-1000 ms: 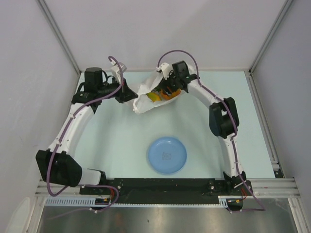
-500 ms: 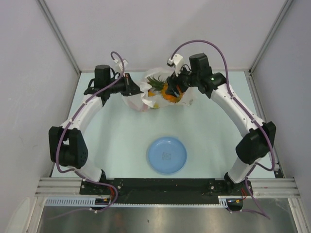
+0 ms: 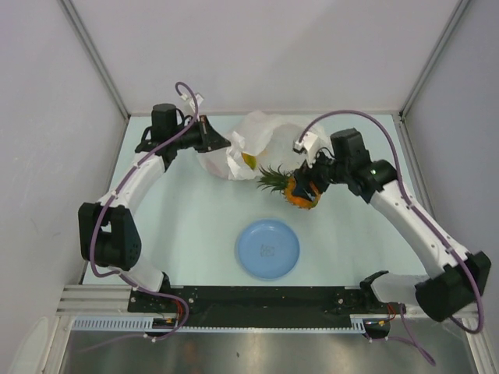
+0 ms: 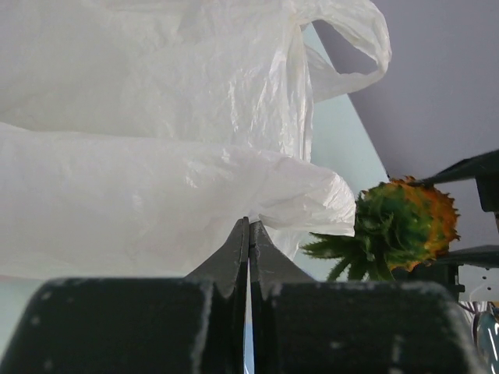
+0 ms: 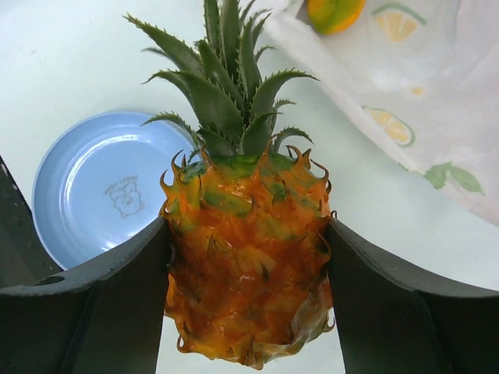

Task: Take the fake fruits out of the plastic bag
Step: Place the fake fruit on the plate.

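The translucent white plastic bag (image 3: pixel 248 146) lies at the back of the table, its mouth facing right. My left gripper (image 3: pixel 226 144) is shut on the bag's (image 4: pixel 156 156) left edge, its jaws pinching the film. My right gripper (image 3: pixel 302 189) is shut on the orange pineapple (image 3: pixel 296 189), held above the table in front of the bag's right part, green crown pointing left. In the right wrist view the pineapple (image 5: pixel 248 265) fills the gap between both fingers. A yellow-orange fruit (image 3: pixel 249 160) shows in the bag's mouth, and the same fruit (image 5: pixel 334 12) is at the top of the right wrist view.
A round light-blue plate (image 3: pixel 267 248) sits near the front middle of the table, below the held pineapple. Grey walls close in the table on three sides. The bag (image 5: pixel 405 109) has lemon and leaf prints.
My right gripper has pulled the pineapple out of the bag, moving right and toward the front. The left gripper keeps its hold on the bag.
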You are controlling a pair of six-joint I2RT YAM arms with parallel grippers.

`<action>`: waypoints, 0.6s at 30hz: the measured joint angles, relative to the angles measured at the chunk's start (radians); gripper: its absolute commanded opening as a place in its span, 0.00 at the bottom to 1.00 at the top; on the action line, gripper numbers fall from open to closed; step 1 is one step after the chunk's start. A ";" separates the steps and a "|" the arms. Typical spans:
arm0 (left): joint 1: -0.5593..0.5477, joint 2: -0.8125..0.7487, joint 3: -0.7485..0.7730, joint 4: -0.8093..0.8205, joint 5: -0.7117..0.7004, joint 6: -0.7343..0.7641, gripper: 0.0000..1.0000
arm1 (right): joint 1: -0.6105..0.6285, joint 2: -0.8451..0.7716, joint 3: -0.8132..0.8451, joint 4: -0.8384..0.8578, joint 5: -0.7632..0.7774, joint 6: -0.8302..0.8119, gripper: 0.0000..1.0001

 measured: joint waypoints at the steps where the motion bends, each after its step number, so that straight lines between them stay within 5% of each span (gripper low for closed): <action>1: 0.000 0.000 0.000 -0.001 -0.003 0.000 0.00 | 0.004 -0.046 -0.040 0.020 0.002 -0.018 0.32; 7: 0.000 0.000 0.000 -0.008 -0.018 0.005 0.00 | 0.082 -0.315 -0.415 0.174 -0.014 -0.182 0.33; 11: 0.000 0.000 0.000 -0.016 -0.020 0.013 0.02 | 0.085 -0.289 -0.484 0.215 -0.036 -0.216 0.33; 12: 0.000 0.000 0.000 -0.020 -0.020 0.019 0.06 | 0.088 -0.261 -0.484 0.249 -0.040 -0.216 0.33; 13: 0.000 0.000 0.000 -0.024 -0.020 0.022 0.31 | 0.090 -0.243 -0.484 0.273 -0.043 -0.216 0.33; 14: 0.000 0.000 0.000 -0.037 -0.023 0.034 0.43 | 0.095 -0.221 -0.484 0.302 -0.045 -0.216 0.32; 16: 0.001 0.000 0.006 -0.069 -0.028 0.072 0.62 | 0.109 -0.185 -0.485 0.353 -0.048 -0.213 0.32; 18: 0.005 -0.009 0.016 -0.129 -0.046 0.114 0.69 | 0.128 -0.152 -0.488 0.402 -0.048 -0.200 0.32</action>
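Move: The pineapple is already gripped in the right hand. The blue plate it goes to lies about 9 cm back, 10 cm to the left and some 20 cm below. The yellow fruit in the bag's mouth is roughly 16 cm ahead of the right hand, 15 cm to its left and 18 cm lower. From the left hand, shut on the bag's edge, the plate lies about 21 cm back, 11 cm right and 23 cm below. Lower the right gripper about 8 cm towards the plate, pineapple kept in its grip: first pull back 7 cm while sinking, then ease left and slightly forward as you finish lowering, turning the wrist some 15 degrees counter-clockwise. Late on, spread the left fingers past half open to let go of the bag's edge, dipping that hand slightly. ##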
